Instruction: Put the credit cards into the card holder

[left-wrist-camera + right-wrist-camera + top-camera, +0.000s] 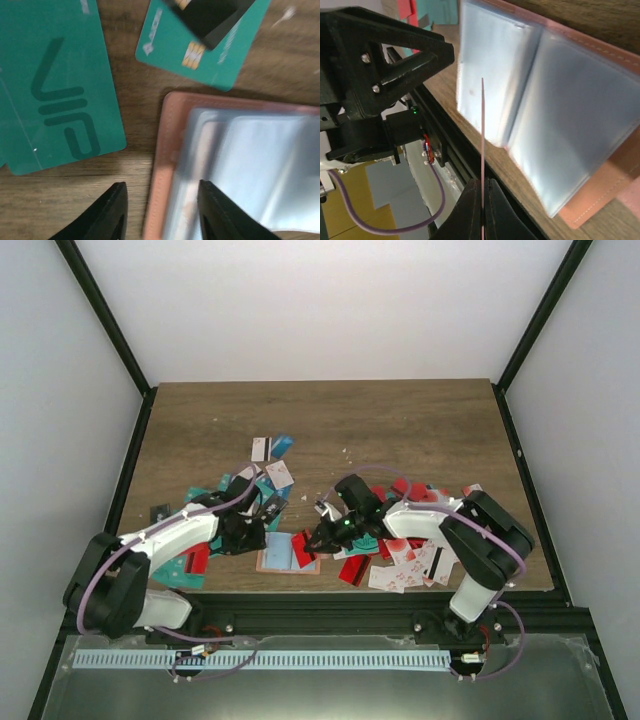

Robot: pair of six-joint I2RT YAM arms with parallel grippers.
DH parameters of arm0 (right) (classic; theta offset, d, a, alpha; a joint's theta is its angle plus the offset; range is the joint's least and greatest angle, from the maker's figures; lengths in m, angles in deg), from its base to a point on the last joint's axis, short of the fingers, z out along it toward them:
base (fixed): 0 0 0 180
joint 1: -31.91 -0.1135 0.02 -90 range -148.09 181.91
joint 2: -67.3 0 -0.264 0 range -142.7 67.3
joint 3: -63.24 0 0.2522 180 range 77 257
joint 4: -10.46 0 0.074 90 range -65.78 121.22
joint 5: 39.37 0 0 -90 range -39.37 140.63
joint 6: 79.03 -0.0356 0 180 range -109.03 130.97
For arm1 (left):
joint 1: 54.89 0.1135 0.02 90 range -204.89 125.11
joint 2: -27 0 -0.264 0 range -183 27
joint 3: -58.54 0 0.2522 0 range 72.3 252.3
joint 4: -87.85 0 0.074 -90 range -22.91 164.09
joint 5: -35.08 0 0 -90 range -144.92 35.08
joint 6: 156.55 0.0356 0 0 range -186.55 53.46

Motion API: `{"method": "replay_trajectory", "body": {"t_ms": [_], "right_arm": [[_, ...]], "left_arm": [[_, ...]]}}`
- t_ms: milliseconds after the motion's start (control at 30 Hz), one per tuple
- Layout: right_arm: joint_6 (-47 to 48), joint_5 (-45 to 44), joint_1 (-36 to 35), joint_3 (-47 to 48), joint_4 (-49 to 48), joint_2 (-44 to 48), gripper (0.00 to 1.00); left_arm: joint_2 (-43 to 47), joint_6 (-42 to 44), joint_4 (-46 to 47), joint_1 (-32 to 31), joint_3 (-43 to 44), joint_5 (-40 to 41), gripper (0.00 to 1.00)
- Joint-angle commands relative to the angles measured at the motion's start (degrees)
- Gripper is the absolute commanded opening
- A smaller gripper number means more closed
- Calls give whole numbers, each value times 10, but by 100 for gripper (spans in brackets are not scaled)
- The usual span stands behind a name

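The card holder [287, 558] lies open near the table's front edge, a salmon-pink wallet with clear inner sleeves [560, 125]. My left gripper [162, 210] hangs open over its left edge [162, 165], one finger above bare wood and the other above the sleeves. My right gripper [482, 182] is shut on a thin credit card [482, 140], seen edge-on, which slants above the right-hand sleeves. In the top view the right gripper [320, 537] sits at the holder's right side and the left gripper [252, 537] at its left. Teal credit cards [60, 90] lie beside the holder.
Loose cards are heaped left [195, 560] and right [410, 560] of the holder, with more farther back [272, 465]. A teal chip card [200, 50] under a black card [210, 17] lies just behind the holder. The black frame rail [330, 598] runs along the table's front edge.
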Motion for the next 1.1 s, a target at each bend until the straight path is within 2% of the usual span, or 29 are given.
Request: {"method": "replay_trajectory", "body": {"t_ms": [0, 100, 233, 633, 1067], "right_arm": [[36, -2, -4, 37, 46, -28, 1], [48, 0, -4, 43, 55, -38, 1], [64, 1, -3, 47, 68, -50, 1], [77, -7, 8, 43, 85, -51, 1], [55, -11, 17, -3, 63, 4, 1]], "left_arm": [[-25, -6, 42, 2, -28, -28, 36], [-38, -3, 57, 2, -33, -46, 28], [-46, -8, 66, 0, -39, -55, 22], [-60, -10, 65, -3, -41, -61, 15], [-61, -13, 60, -6, -42, -58, 12]]}}
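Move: The open card holder's middle lies about 7 cm to the left hand's right, level with it and 2 cm below; its left edge is only 1 cm to the right. A green card sits some 5 cm ahead and 5 cm left, the black card 10 cm ahead and 3 cm right. From the right hand, which holds a red card, the holder's middle is about 5 cm left, 2 cm back and 5 cm below; a red striped card lies 10 cm right and 6 cm back. Around the left edge of the holder's clear sleeve the left fingers close to a narrow gap, after the hand drops about 2 cm and shifts 2 cm to the right. The right hand keeps its pinch on the red card and lowers it some 3 cm over the pages, then rises about 1.5 cm again while easing slightly right. ##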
